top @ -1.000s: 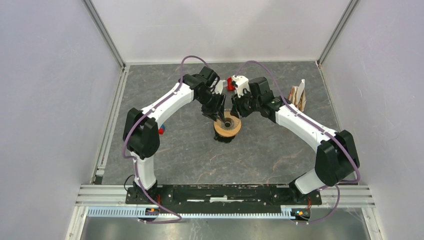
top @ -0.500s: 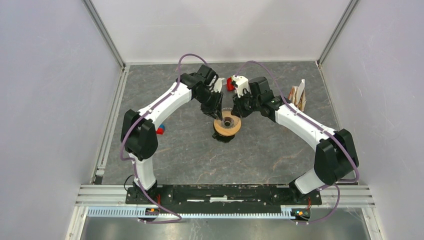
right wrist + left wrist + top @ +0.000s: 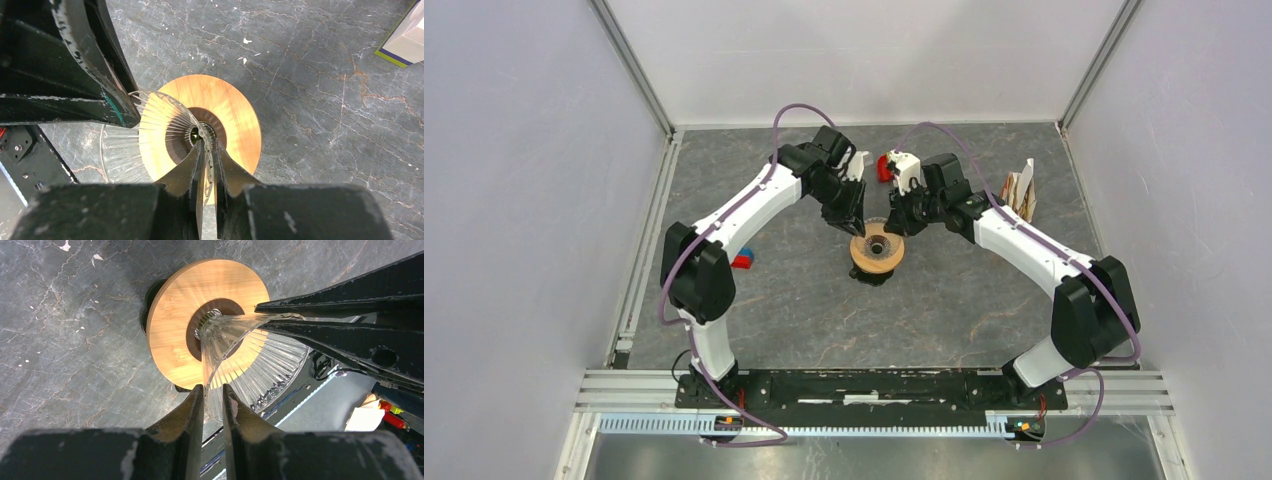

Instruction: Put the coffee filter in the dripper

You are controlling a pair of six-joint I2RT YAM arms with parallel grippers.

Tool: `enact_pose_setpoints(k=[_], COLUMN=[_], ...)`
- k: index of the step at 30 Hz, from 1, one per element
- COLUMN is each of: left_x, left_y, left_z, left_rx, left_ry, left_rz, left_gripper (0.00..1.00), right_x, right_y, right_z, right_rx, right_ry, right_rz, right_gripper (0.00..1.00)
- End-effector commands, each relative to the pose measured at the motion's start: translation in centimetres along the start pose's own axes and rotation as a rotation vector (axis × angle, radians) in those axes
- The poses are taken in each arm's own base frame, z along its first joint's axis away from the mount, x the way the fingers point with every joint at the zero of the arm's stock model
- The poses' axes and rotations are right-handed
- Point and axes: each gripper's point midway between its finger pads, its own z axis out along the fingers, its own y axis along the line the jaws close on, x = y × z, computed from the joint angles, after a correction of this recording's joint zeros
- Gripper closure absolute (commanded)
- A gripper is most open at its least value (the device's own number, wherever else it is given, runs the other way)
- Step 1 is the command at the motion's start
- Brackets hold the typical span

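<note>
The dripper point(image 3: 877, 251) stands mid-table, a clear ribbed glass funnel point(image 3: 260, 360) over a tan wooden ring point(image 3: 175, 335). My left gripper point(image 3: 213, 390) is shut on the funnel's rim from the left. My right gripper point(image 3: 206, 147) is shut on the funnel's glass wall from the right, its tips close to the centre hole. In the top view the left gripper point(image 3: 850, 222) and the right gripper point(image 3: 894, 222) are on opposite sides of the funnel. A white fan-shaped sheet point(image 3: 1028, 176), the coffee filter as far as I can tell, leans at the back right, far from both grippers.
The sheet rests against a stack of brown pieces point(image 3: 1015, 196) near the right wall. A red toy block point(image 3: 884, 166) lies behind the right wrist. A small red and blue block point(image 3: 744, 260) sits by the left arm. White walls enclose the table.
Both grippers have closed onto the glass funnel. The left arm's elbow and wrist have shifted slightly left and back, and the dripper has moved a little with them.
</note>
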Motion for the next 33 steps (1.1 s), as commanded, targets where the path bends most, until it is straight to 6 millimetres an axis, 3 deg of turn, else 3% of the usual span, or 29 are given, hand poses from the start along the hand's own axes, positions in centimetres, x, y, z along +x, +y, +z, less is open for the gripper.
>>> enact_pose_setpoints(k=[1, 7, 20, 26, 29, 31, 33], left_x=[-0.7, -0.9, -1.5, -2.3, -3.0, -3.6, -4.3], left_y=[-1.2, -1.1, -1.4, -2.0, -2.5, -2.8, -3.0], left_z=[-2.5, -2.7, -3.7, -5.8, -7.6, -8.9, -10.2], left_rx=[0.031, 0.028, 0.043, 0.065, 0.07, 0.077, 0.082], left_ry=[-0.063, -0.075, -0.1, -0.156, -0.201, -0.238, -0.278], left_rz=[0.073, 0.073, 0.081, 0.122, 0.161, 0.182, 0.198], left_gripper=[0.74, 0.72, 0.61, 0.5, 0.45, 0.41, 0.29], right_x=[-2.6, -2.5, -5.3, -6.7, -7.7, -8.1, -8.3], right_y=[1.0, 1.6, 0.8, 0.3, -0.3, -1.3, -3.4], right_z=[-0.1, 0.1, -1.6, -4.0, -6.3, -8.2, -10.4], right_rx=[-0.04, -0.051, 0.029, 0.088, 0.123, 0.167, 0.25], right_ry=[-0.067, -0.067, -0.105, -0.156, -0.213, -0.252, -0.285], right_rz=[-0.007, -0.013, -0.095, -0.144, -0.203, -0.216, -0.212], right_gripper=[0.86, 0.81, 0.49, 0.29, 0.28, 0.27, 0.26])
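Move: Between the two grippers, the clear dripper's middle lies about 4 cm right, 1 cm back and 4 cm below the left hand, and some 4 cm left, 3 cm back and 3 cm below the right hand. Its wooden ring is centred under it, roughly 6 cm below the right hand, with the black pot about 11 cm below that hand. The white block lies about 18 cm ahead of the right hand, 1 cm to its right and 13 cm lower. Letting go of the dripper's rim, both grippers spread their fingers and back off. The right eases slightly back and left before opening wide, then lifts about 7 cm, drawing right and forward while its fingertips tip up some 15 degrees. The left creeps up, then quickens to about 5 cm of rise, drifting left as it opens. ##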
